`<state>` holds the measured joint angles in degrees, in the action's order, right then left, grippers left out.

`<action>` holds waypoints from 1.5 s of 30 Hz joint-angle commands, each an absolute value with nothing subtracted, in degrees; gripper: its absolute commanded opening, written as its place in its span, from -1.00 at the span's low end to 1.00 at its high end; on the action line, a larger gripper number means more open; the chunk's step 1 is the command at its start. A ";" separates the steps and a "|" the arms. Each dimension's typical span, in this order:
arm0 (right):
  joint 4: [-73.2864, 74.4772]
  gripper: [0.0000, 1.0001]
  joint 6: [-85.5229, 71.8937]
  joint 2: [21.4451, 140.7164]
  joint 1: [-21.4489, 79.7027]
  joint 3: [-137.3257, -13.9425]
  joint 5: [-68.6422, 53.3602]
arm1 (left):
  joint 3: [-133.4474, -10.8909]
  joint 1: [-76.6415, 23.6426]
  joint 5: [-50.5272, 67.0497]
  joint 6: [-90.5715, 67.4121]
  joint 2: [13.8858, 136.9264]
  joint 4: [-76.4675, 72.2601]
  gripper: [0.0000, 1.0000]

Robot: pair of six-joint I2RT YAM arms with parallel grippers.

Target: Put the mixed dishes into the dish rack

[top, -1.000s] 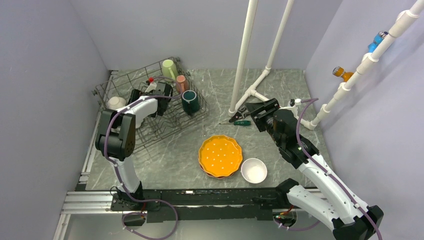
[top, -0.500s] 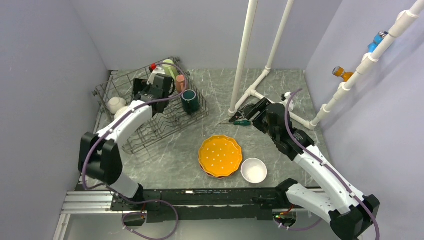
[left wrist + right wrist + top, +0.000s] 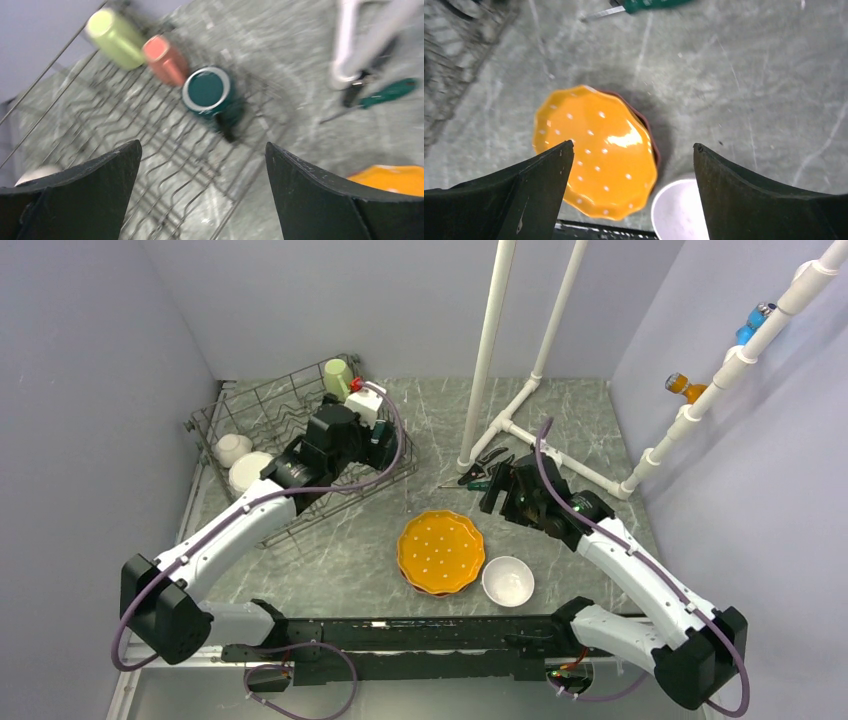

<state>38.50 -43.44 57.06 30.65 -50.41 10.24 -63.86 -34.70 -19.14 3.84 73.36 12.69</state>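
Observation:
The dark wire dish rack stands at the back left and holds a pale green mug, a pink mug, a dark teal mug and two pale bowls. My left gripper hovers open and empty over the rack's right end, just short of the teal mug. A stack of orange white-dotted plates lies front centre with a white bowl beside it. Open and empty, my right gripper hangs above the plates' right edge and the white bowl.
Black-handled pliers and a green screwdriver lie by the white pipes at the back centre. More pipes with valves run along the right wall. A dark rim shows beneath the orange plates.
My left arm swung out of the rack's middle to its right end. My right gripper drew back from the pliers toward the plates and opened wider.

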 commanded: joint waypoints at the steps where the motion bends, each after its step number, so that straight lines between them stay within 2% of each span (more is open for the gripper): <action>1: 47.10 0.72 -44.79 56.63 33.08 -48.73 12.32 | -74.30 -34.80 -0.17 2.04 72.72 14.60 0.99; 4: 46.85 0.41 -49.77 54.56 35.43 -44.42 13.04 | -74.96 -34.75 3.39 1.80 72.85 16.03 0.99; 5: 46.94 0.38 -52.36 54.41 36.29 -43.40 13.23 | -72.38 -34.80 3.99 2.41 71.93 14.49 0.99; 9: 48.05 0.37 -61.43 56.95 40.83 -42.26 16.39 | -59.18 -36.00 0.63 5.47 66.19 3.72 0.99; 16: 52.58 0.40 -79.64 62.18 43.29 -41.51 18.89 | -60.45 -41.76 -9.62 11.49 66.13 6.87 0.99; 21: 53.94 0.39 -91.50 63.11 43.46 -39.72 19.72 | -59.98 -44.02 -11.25 12.76 66.22 6.48 0.99; 32: 53.06 0.25 -100.22 63.77 43.42 -40.93 24.65 | -60.76 -44.34 -11.41 12.92 67.71 6.85 0.98; 45: 45.23 -0.24 -104.30 64.24 43.27 -34.37 22.53 | -61.43 -44.30 -11.75 13.32 68.33 7.48 0.96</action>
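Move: The white bowl, rim up on the table, is about 12 cm back from the right hand, roughly 1 cm to its right and some 15 cm below. The orange plate stands about 14 cm left of the hand, 6 cm back, at nearly the bowl's level; the screwdriver lies some 9 cm ahead and 6 cm left, 16 cm below. From the left hand the bowl is roughly 26 cm back, 26 cm right and 23 cm below. Down and back, about 12 cm lower and 7 cm nearer its base, the right hand goes to the bowl's far rim, turning some 40 degrees clockwise and tipping steeper. Its fingers close to under half open, straddling the rim, one inside and one outside. The empty left hand, still wide open, backs off about 5 cm and 6 cm right beside the rack, then waits. ##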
